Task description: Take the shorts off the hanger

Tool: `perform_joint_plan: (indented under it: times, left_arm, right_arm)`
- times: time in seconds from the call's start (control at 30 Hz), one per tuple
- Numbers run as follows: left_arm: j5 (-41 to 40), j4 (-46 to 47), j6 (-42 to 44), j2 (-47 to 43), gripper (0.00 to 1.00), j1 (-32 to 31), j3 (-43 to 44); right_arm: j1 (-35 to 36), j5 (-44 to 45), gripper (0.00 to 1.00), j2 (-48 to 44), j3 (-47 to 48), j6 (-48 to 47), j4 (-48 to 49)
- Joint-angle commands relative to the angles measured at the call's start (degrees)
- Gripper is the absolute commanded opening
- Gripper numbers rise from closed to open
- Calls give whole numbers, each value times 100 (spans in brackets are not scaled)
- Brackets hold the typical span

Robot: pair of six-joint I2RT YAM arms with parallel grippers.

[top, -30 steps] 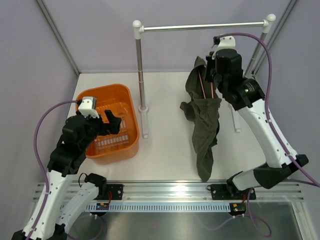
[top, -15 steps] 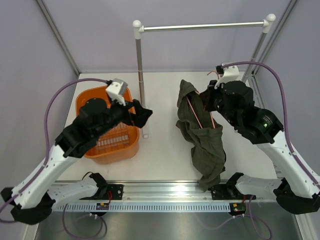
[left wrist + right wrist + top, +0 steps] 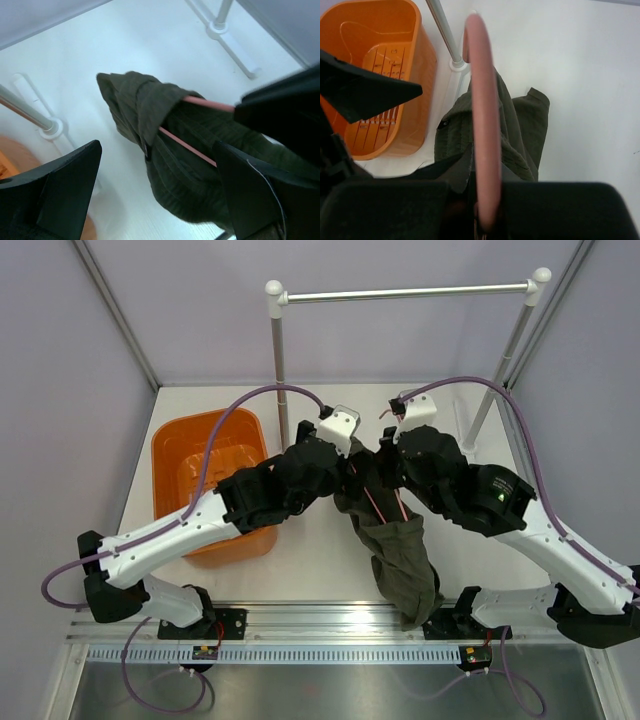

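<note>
The dark olive shorts (image 3: 402, 562) hang on the thin pink hanger (image 3: 378, 508) above the table's middle. My right gripper (image 3: 393, 454) is shut on the hanger's top and holds it off the rail. In the right wrist view the hanger (image 3: 482, 110) runs up out of the shut jaws of that gripper (image 3: 487, 200), with the shorts (image 3: 520, 130) draped below. My left gripper (image 3: 347, 472) stands wide open at the upper left of the shorts. In the left wrist view the left gripper (image 3: 157, 150) straddles the shorts (image 3: 200, 170) and a hanger (image 3: 187, 146) wire without touching them.
An orange basket (image 3: 165, 445) stands at the left, also in the right wrist view (image 3: 422, 60). The silver rail (image 3: 405, 292) crosses the back on two posts, one post (image 3: 281, 390) just behind the left arm. The right post's foot (image 3: 235, 47) lies on the white table.
My left arm has swung from over the basket to the right, up to the shorts, still open. The right gripper has brought the hanger and shorts down and to the left, away from the rail.
</note>
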Motion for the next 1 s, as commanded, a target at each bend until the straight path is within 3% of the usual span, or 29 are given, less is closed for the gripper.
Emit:
perform_joint_plan:
  times: [0.0,0.13,0.27,0.4,0.6,0.7,0.8,0.97]
  left_arm:
    - [-741,33,-31,110,99,-13,327]
    - [-881,103,4,154,98,-22,239]
    - [-882,77,48,260,86,-13,283]
    - [-768,59,30,286,58,-5,257]
    - [-741,15,-5,321,38,-13,187]
    - [-715,7,48,347,24,4,230]
    - [-724,-64,48,488,2,118,414]
    - [-636,-72,-84,821,0,575,748]
  right_arm:
    - [216,485,0,-106,222,287,56]
    - [356,538,0,-150,249,331,39]
    - [514,643,0,-194,257,393,-40]
    - [550,714,0,-273,249,419,-93]
    - [550,775,0,-413,257,419,-146]
    - [559,740,0,-466,257,454,-207]
    - [585,609,0,-519,214,481,-208]
    - [848,582,0,-502,222,586,-365]
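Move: The near-left edge of the shorts' waistband lies about 4 cm ahead of the open left gripper, 1 cm to its right and 3 cm below. The hanger neck, already in the right fingers, is some 8 cm to the left gripper's right, 1 cm ahead and 2 cm higher. The orange basket sits about 30 cm to its left, 5 cm farther out and 28 cm below. From the right hand, the waistband edge is roughly 7 cm left, 3 cm ahead and 5 cm below. Bring the left gripper forward about 3 cm and down about 2 cm onto the waistband edge, turning slightly counter-clockwise, and shut its wide-open fingers fully to pinch the cloth there. Meanwhile keep the right fingers closed on the hanger neck and draw it back about 3 cm, easing slightly right and up late on. ##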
